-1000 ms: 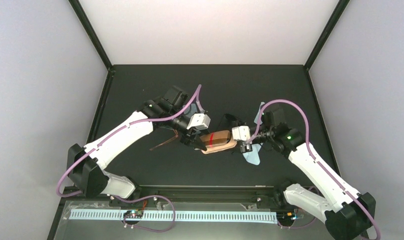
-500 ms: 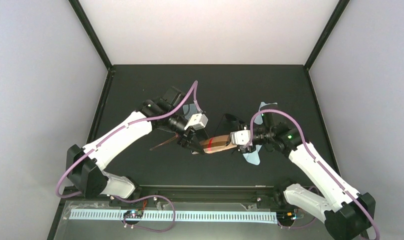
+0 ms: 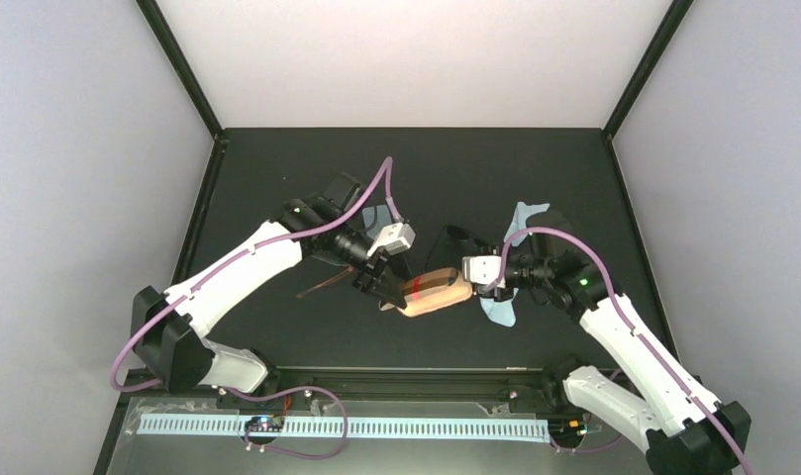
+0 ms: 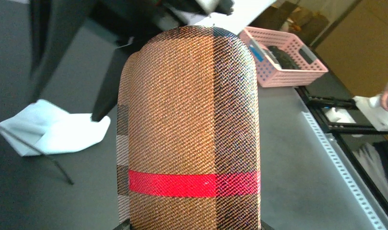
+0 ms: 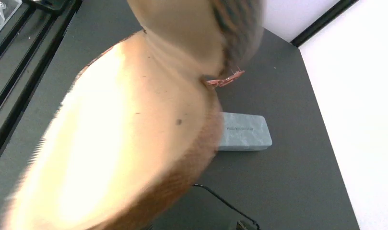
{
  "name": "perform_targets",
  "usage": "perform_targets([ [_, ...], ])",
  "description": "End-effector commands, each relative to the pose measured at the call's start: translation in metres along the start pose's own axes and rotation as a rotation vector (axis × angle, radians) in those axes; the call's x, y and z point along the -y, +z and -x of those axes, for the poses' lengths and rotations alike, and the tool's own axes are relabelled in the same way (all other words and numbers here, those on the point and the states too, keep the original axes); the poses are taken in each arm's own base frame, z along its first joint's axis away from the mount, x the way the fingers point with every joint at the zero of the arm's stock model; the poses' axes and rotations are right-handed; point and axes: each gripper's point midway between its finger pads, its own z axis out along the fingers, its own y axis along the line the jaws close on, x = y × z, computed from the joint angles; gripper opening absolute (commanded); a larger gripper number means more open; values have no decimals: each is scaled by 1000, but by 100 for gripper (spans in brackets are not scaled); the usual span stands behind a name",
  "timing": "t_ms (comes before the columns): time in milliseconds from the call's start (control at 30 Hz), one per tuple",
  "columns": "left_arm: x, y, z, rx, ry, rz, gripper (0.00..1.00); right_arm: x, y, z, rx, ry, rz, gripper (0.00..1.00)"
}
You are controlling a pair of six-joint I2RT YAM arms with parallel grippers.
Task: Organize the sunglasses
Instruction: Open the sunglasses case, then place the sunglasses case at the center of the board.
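Observation:
A tan plaid case (image 3: 436, 290) with a red stripe hangs between both grippers above the mat. My left gripper (image 3: 384, 287) is shut on its left end, and the case (image 4: 189, 129) fills the left wrist view. My right gripper (image 3: 472, 280) is at the case's right end. Its fingers are hidden behind the blurred case (image 5: 124, 143), so its grip does not show. The reddish-brown sunglasses (image 3: 325, 284) lie under the left arm, with a bit of their frame (image 5: 225, 79) visible past the case. The black sunglasses (image 3: 457, 237) lie behind the case.
A blue-grey case (image 5: 243, 132) lies on the mat beyond the tan one. A light blue cloth lies under the right gripper (image 3: 500, 309). Black frame posts stand at the mat's far corners.
The tan case looks narrower, its lid lower than a second ago. The right wrist has swung round at the case's end and its jaws have narrowed. The left arm has barely moved.

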Motion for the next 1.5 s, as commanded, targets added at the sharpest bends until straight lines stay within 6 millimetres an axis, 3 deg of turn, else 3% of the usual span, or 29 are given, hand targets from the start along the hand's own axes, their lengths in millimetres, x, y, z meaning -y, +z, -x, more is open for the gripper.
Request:
perform_targets([
  [0, -13, -14, 10, 10, 26, 115, 2, -3, -5, -4, 1, 96, -20, 48],
  [133, -30, -16, -15, -86, 10, 200, 2, 7, -3, -12, -10, 182, -83, 57],
  [300, -74, -24, -77, -353, -129, 369, 1, 25, -2, -22, -40, 266, -176, 66],
  [400, -77, -22, -105, -450, -212, 343, 2, 29, 0, -26, -50, 293, -191, 71],
  [567, -82, -15, -131, -509, -300, 285, 4, 32, 3, -36, -88, 340, -206, 73],
  [1000, -105, -3, -142, -454, -521, 51, 8, 28, 9, -45, -113, 362, -182, 74],
  [1467, -143, -20, -152, -452, -604, 22, 16, 25, 14, -52, -137, 376, -162, 78],
])
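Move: The left hand holds the opened sunglasses case, its middle some 6 cm to the right and 2 cm below; the bare table it is brought down to lies about 8 cm ahead, 4 cm left and 23 cm down. On the table, the grey case is roughly 25 cm ahead and 6 cm left, the brown glasses 19 ahead and 17 left. From the right hand, the black sunglasses lie about 13 cm ahead, straight out, 20 below; the blue cloth 6 ahead and 7 right, the sunglasses case 6 left and 2 back. The left hand keeps its pinch on the open case and carries it away from the right hand, dropping about 18 cm while going 9 cm forward and some 5 cm left, and swinging its fingers from pointing right to pointing steeply down; the descent comes mostly first, then a slower, nearly level slide forward. The right hand, close at the case's other end, spreads its fingers wider and eases about 4 cm forward and 3 cm down towards the black sunglasses, turning some 20 degrees clockwise. ##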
